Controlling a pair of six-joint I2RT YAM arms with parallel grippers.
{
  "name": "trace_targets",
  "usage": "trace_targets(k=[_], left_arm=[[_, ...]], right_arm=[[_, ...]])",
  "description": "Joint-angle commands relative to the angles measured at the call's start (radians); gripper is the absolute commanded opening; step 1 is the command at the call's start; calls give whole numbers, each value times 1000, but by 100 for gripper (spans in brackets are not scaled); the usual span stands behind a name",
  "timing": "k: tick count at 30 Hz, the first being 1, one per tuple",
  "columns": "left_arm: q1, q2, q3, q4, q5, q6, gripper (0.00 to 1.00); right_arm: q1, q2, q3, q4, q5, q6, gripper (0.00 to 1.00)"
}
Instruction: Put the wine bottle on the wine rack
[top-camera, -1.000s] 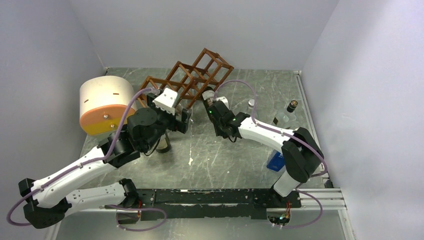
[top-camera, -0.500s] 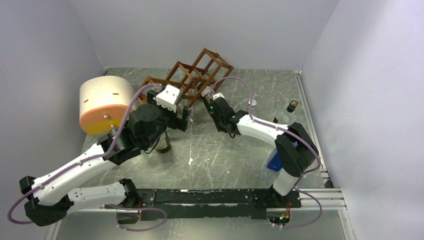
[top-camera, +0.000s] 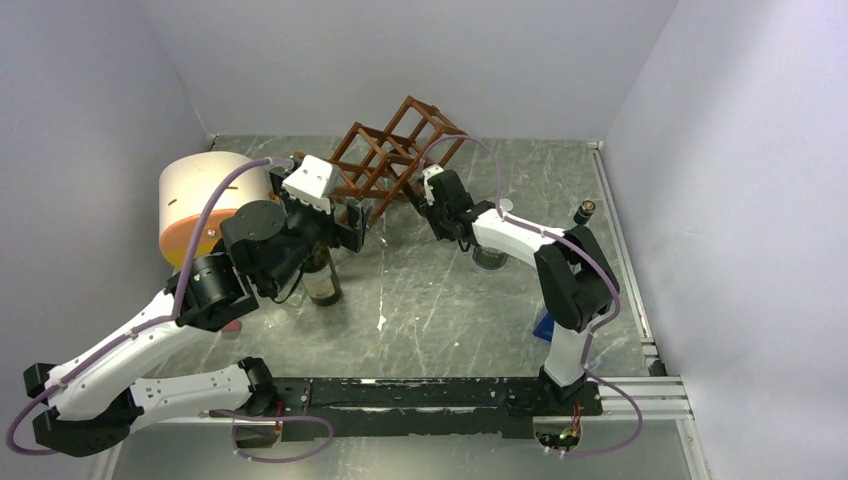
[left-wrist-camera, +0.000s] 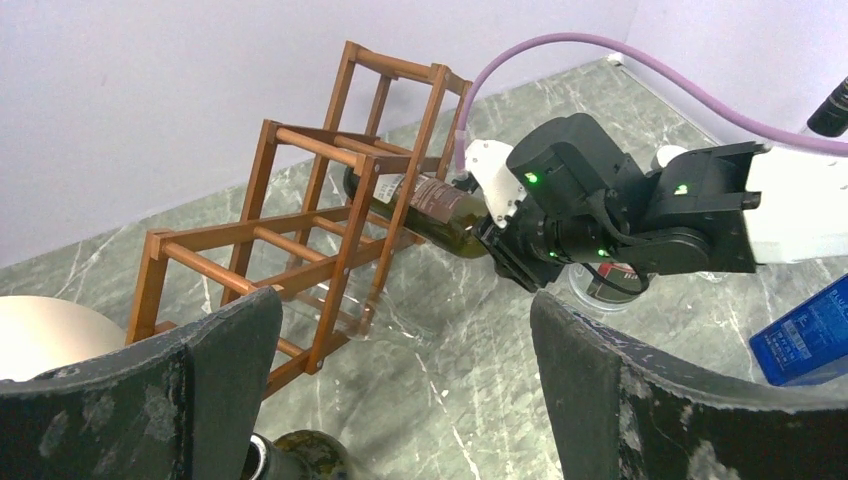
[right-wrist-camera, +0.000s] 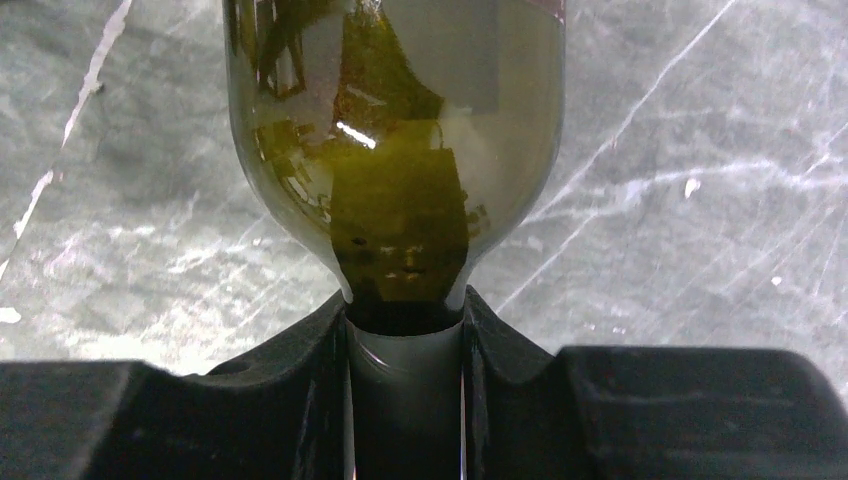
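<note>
The reddish-brown wine rack (top-camera: 385, 155) (left-wrist-camera: 330, 210) stands at the back of the table. A dark green wine bottle (left-wrist-camera: 432, 208) (right-wrist-camera: 400, 150) lies almost level, its base end pushed into a lower cell of the rack. My right gripper (top-camera: 428, 197) (right-wrist-camera: 405, 400) is shut on the bottle's neck, just outside the rack's right side. My left gripper (top-camera: 335, 228) (left-wrist-camera: 400, 400) hangs open in front of the rack, holding nothing. Under it a second dark bottle (top-camera: 322, 280) (left-wrist-camera: 290, 460) stands upright.
A cream-and-orange cylinder (top-camera: 205, 205) sits to the left of the rack. A clear jar (top-camera: 490, 255) (left-wrist-camera: 610, 285) stands under the right forearm, with a blue box (top-camera: 548, 322) (left-wrist-camera: 805, 335) by the right arm's base. A clear bottle (top-camera: 583, 212) with a black top stands at the right edge.
The right gripper has carried the wine bottle back and to the left, deeper into the rack. The left arm has risen, uncovering more of the upright bottle.
</note>
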Motion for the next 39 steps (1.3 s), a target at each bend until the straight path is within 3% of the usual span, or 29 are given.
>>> trace_targets(k=[1,7,12,23,31,39], left_arm=[[-4,-15,38,-18,-20,14,98],[-4,-9,45,-22,-24,17,98],[-4,0,53,-34,-25,16,98],[-4,-9,51,-55,-27,-5,98],[-5,-17,42,-52,-21,-14,98],[-4,-26,43,-70,-17,-27,98]], right_arm=[[-2,18,108,185,-44,-49,0],[-7,83,182,162,-40,-55,0],[-8,128,232,159,-29,-46,8],[-9,208,338,149,-28,-20,27],[-8,237,363,124,-28,-23,61],[-9,191,354,81,-46,-4,65]])
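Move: My right hand holds the wine bottle by the neck, its body already starting into the wine rack; the middle of the slot it goes for lies about 17 cm ahead, 11 cm left and roughly 2 cm higher. The clear bottle already racked is some 10 cm ahead and 18 cm left; the red-labelled glass bottle stands 12 cm right and 4 cm back. From my raised left hand the slot is about 33 cm ahead, 6 cm right and 30 cm below. I push the bottle by its neck deeper into the slot with my right hand, forward and leftward and nearly level, about 7 cm. Then I open my fingers off the neck as the hand lifts some 3 cm, still edging forward and left, and the fingertips tip up roughly 10 degrees. ##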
